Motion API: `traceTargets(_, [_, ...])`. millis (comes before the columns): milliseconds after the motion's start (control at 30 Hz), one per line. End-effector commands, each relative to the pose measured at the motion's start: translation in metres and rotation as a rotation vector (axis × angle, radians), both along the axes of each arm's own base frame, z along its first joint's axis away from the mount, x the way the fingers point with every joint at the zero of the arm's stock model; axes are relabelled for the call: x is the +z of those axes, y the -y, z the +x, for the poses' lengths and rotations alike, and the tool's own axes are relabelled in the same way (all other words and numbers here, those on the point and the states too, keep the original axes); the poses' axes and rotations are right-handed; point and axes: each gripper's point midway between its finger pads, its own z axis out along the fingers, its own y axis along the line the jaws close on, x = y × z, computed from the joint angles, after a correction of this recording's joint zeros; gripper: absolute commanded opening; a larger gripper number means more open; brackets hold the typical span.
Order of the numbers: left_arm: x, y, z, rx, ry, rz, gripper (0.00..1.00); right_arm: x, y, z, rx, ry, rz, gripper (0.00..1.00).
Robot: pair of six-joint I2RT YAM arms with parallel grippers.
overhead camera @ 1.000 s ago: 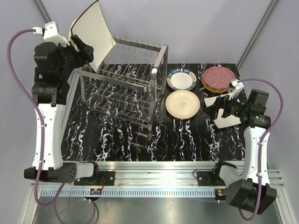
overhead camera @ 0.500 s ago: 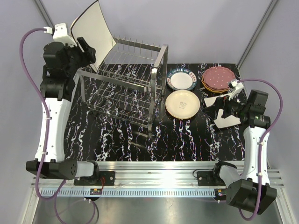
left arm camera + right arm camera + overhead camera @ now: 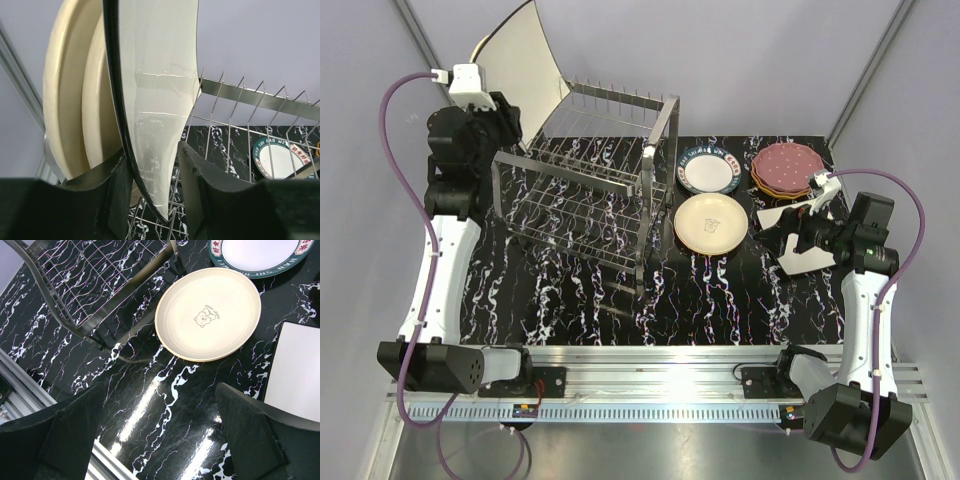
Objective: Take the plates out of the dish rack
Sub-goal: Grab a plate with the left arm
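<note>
The dish rack (image 3: 590, 190) stands on the left of the table, and three plates lean at its far left end. One is a cream square plate (image 3: 525, 70) with a dark edge; two cream round plates stand behind it. My left gripper (image 3: 508, 118) is at their lower edge. In the left wrist view the square plate's (image 3: 155, 100) bottom corner sits between my left gripper's (image 3: 152, 155) jaws. The left finger (image 3: 112, 185) lies against the dark edge, and a gap shows at the right finger (image 3: 200, 180). My right gripper (image 3: 157, 390) hangs wide open over bare table.
Right of the rack lie a white plate with a dark patterned rim (image 3: 708, 170), a cream round plate with a bear print (image 3: 710, 222), a stack topped by a maroon dotted plate (image 3: 785, 165) and a square plate (image 3: 810, 250) under my right arm.
My left arm has swung right and in towards the rack's end, and its jaws have narrowed around the square plate's corner. The right arm has not moved.
</note>
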Motion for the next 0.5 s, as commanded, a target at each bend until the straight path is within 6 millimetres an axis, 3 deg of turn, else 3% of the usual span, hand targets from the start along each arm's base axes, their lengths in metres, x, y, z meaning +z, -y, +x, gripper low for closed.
traceTargets(0, [0.023, -0.010, 0.011, 0.033, 0.127, 0.070, 0.40, 0.008, -0.002, 0.002, 0.023, 0.057, -0.018, 1.00])
traceTargets(267, [0.013, -0.010, 0.016, -0.002, 0.127, 0.097, 0.16, 0.010, -0.002, 0.001, 0.023, 0.067, -0.021, 1.00])
traceTargets(300, [0.019, -0.011, 0.016, -0.004, 0.154, 0.096, 0.05, 0.010, -0.002, 0.001, 0.025, 0.069, -0.021, 1.00])
traceTargets(333, [0.019, -0.009, 0.015, -0.012, 0.158, 0.089, 0.02, 0.010, -0.002, 0.001, 0.023, 0.067, -0.020, 1.00])
traceTargets(467, [0.037, -0.007, 0.006, -0.028, 0.229, 0.083, 0.00, 0.010, -0.002, 0.001, 0.025, 0.070, -0.022, 1.00])
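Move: The square white plate with the black rim stands in the rack with its near edge already between my left hand's half-open fingers. Its middle is about 7 cm ahead, level left-right and some 8 cm above. Two round cream plates stand beside it, about 6 cm left, 8 cm ahead and 5 cm up. The rack's empty upper shelf spreads about 14 cm to the right, 5 cm ahead, 6 cm below. From my right hand, the square plate is some 50 cm left, 22 cm ahead, 25 cm up. I close my left fingers from a bit under half open to nearly shut, pinching the square plate's near, black-rimmed edge. My hand hardly travels, easing only about 1 cm forward, left and up, while the wrist tips up some 5 degrees and rolls slightly, left side rising. ##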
